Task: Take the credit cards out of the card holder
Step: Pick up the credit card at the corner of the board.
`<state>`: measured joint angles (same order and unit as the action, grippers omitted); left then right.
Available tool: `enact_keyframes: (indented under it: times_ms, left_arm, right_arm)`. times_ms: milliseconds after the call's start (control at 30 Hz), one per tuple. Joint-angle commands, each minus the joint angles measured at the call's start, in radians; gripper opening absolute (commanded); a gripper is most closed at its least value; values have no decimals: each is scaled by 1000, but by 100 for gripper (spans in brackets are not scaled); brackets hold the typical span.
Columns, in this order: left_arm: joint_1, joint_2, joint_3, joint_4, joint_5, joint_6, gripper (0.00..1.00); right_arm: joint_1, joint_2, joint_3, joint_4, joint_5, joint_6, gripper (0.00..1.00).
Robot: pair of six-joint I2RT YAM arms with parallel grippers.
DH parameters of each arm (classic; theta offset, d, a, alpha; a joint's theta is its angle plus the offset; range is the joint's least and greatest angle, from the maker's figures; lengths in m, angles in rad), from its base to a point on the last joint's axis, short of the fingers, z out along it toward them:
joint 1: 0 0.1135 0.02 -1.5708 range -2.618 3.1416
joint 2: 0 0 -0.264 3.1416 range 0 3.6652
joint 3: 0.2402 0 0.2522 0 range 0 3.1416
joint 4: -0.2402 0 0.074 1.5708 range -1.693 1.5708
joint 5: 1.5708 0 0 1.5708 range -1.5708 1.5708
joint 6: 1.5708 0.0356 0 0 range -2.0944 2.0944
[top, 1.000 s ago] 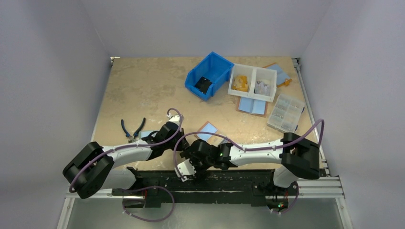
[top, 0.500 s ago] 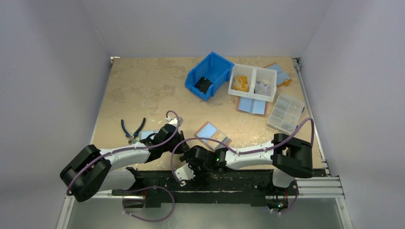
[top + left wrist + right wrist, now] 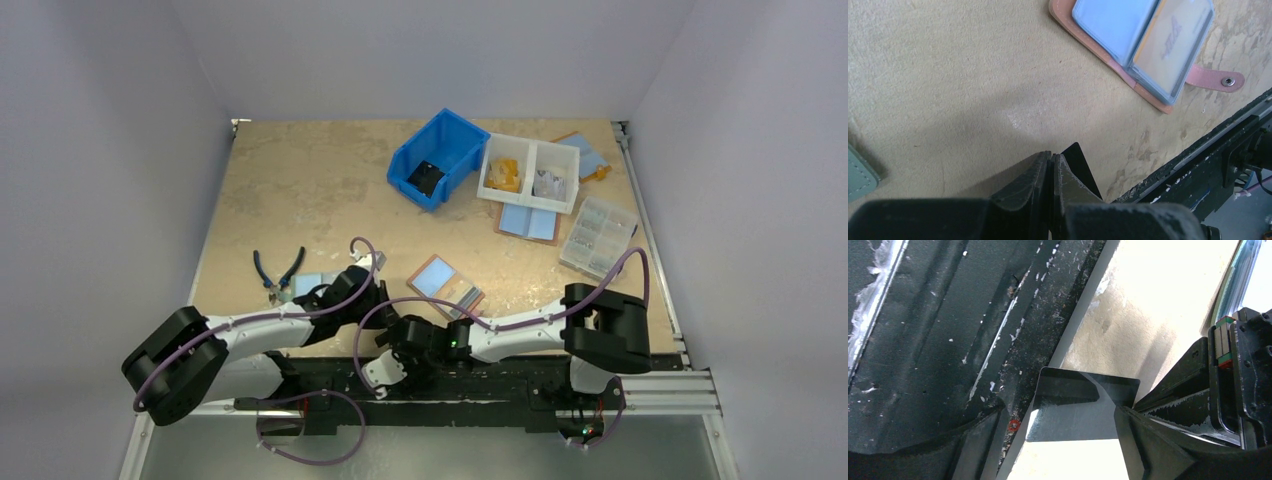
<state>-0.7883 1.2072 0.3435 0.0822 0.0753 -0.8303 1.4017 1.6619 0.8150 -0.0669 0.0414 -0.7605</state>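
Observation:
The card holder [image 3: 445, 282] lies open on the table, salmon-brown with light-blue lining; in the left wrist view it [image 3: 1143, 40] shows clear sleeves and its snap tab [image 3: 1215, 79]. My left gripper [image 3: 378, 305] [image 3: 1052, 155] is shut on a black credit card [image 3: 1079, 167], held near the table's front edge. My right gripper [image 3: 392, 338] [image 3: 1058, 415] stands open with its jaws on either side of that same card [image 3: 1078, 405]; a gap shows at its left finger [image 3: 983, 440].
A black rail [image 3: 450, 385] runs along the near table edge under the grippers. Pliers [image 3: 277, 270] and a pale green item [image 3: 312, 283] lie left. A blue bin [image 3: 438, 158], white divided tray [image 3: 530, 172], blue-lined folder [image 3: 528, 220] and clear parts box [image 3: 598, 235] stand behind.
My right arm has moved down, uncovering more of the card holder, and its jaws have narrowed a little. The left gripper stays shut on the black card.

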Motion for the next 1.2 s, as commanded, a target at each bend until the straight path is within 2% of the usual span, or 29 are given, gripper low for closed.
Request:
enact_keyframes:
  times_ms: [0, 133, 300, 400, 600, 867, 1167]
  left_arm:
    - [-8, -34, -19, -10, -5, -34, 1]
    - [-7, -61, -21, -18, -19, -49, 1]
    - [-8, -121, -1, -75, -60, -60, 3]
    - [-8, -174, 26, -146, -100, -60, 5]
    - [-7, -283, 94, -276, -181, -43, 7]
    - [-6, -375, 159, -391, -258, -29, 8]
    - [-6, -450, 193, -458, -333, -23, 8]
  right_arm:
    - [16, 21, -3, 28, 36, 2, 83]
    - [16, 31, 4, 16, 43, 6, 71]
    - [16, 29, 20, -11, 40, 13, 44]
    - [16, 18, 30, -27, 35, 19, 36]
    - [16, -24, 48, -42, 8, 26, 28]
    - [2, -82, 68, -74, -26, 36, 24]
    - [-87, -158, 73, -74, -36, 48, 14]
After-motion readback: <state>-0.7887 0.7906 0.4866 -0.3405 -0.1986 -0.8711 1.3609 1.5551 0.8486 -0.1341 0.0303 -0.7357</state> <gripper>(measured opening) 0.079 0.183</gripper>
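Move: The dark credit card lies flat at the board's near edge, one corner jutting over it, between the right hand's open fingers; its middle is about 2 cm ahead of that hand, 1 cm to its left and 1 cm below. From the left hand, shut at the card's far side, it is about 5 cm back and 2 cm right. The pink card holder lies some 11 cm ahead and 11 cm right of the right hand, the green one 11 cm ahead and 12 cm left. The card is pinched by the right hand, whose wide-open fingers close on it at the board edge, one finger from the overhanging side, while the hand dips barely half a centimetre and eases back; the hand then lifts about 5 cm, drifting slightly forward and still tightening. The left hand, kept shut, leaves the card's far side, rising some 9 cm, with 4 cm left and a little forward. ##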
